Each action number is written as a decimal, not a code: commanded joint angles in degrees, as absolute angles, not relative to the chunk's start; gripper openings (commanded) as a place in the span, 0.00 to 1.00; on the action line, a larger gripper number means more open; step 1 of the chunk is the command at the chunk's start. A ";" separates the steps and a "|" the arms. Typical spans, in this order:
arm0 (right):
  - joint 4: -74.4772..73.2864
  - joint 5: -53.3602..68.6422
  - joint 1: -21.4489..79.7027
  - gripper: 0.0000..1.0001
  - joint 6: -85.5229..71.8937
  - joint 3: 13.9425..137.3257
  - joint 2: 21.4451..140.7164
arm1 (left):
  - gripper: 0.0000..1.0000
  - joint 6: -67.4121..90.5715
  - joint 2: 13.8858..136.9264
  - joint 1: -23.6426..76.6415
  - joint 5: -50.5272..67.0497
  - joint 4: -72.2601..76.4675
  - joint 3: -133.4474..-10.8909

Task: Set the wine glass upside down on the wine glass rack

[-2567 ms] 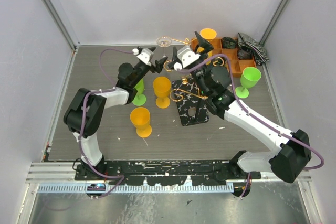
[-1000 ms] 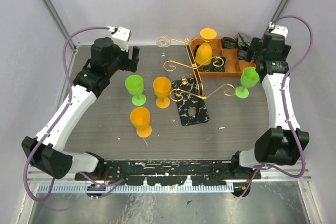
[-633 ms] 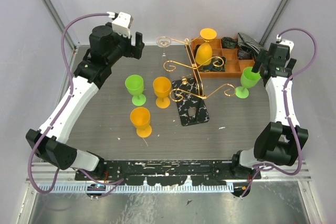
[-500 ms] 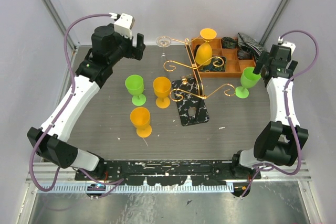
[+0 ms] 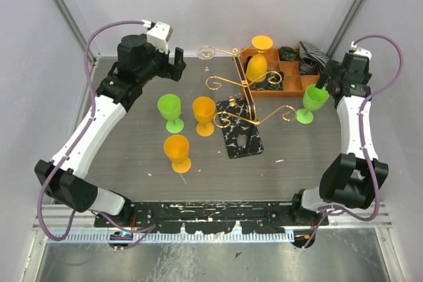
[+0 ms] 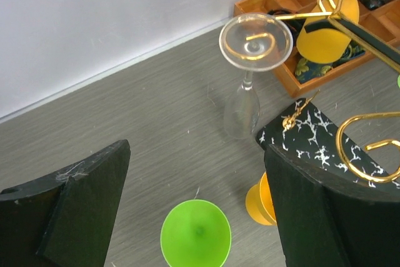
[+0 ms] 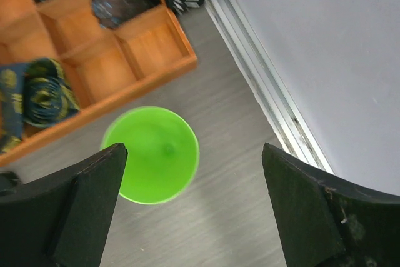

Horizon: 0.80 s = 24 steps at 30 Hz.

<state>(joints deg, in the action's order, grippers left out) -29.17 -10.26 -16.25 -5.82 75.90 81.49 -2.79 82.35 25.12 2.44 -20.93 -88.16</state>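
The gold wire rack (image 5: 250,82) stands on its black-and-white marbled base (image 5: 242,138) at the table's middle back. A clear wine glass (image 5: 207,52) hangs upside down on its far left arm; the left wrist view shows its foot up (image 6: 255,40) and its bowl down. An orange glass (image 5: 258,65) hangs upside down on the back arm. My left gripper (image 5: 174,61) is open and empty, left of the clear glass, over a green glass (image 6: 195,234). My right gripper (image 5: 328,78) is open and empty above the right green glass (image 7: 150,154).
A green glass (image 5: 170,107) and two orange glasses (image 5: 203,111) (image 5: 177,148) stand upright left of the rack. Another green glass (image 5: 314,99) stands at the right. An orange compartment tray (image 5: 291,78) with dark items sits at the back right, beside the wall rail (image 7: 262,92).
Both grippers have drawn back from the rack to the sides. Since a second ago the left gripper has moved right toward the clear glass, and the right gripper has shifted slightly over the green glass.
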 commanded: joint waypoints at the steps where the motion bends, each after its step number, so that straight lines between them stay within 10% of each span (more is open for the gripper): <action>1: -27.29 -3.44 -16.31 0.94 -7.91 85.33 78.20 | 0.96 -2.31 80.50 25.05 2.05 -21.64 -83.61; 24: -26.90 -3.29 23.62 0.91 -3.43 108.08 86.05 | 0.97 -2.11 88.26 25.05 -0.40 -26.86 -92.81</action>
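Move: The wine glass rack's middle lies roughly 32 cm left of the empty right hand, 7 cm back and 10 cm below. The upturned yellow glass on it is about 27 cm left and 1 cm ahead; the standing right green glass is 7 cm left, 5 cm back. From the left hand, the left green glass is about 3 cm left, 7 cm back and 28 cm down, and the rack 21 cm right, 7 cm back. The open right hand rises 20 cm, sweeping 25 cm left towards the rack; the left sinks 4 cm. ##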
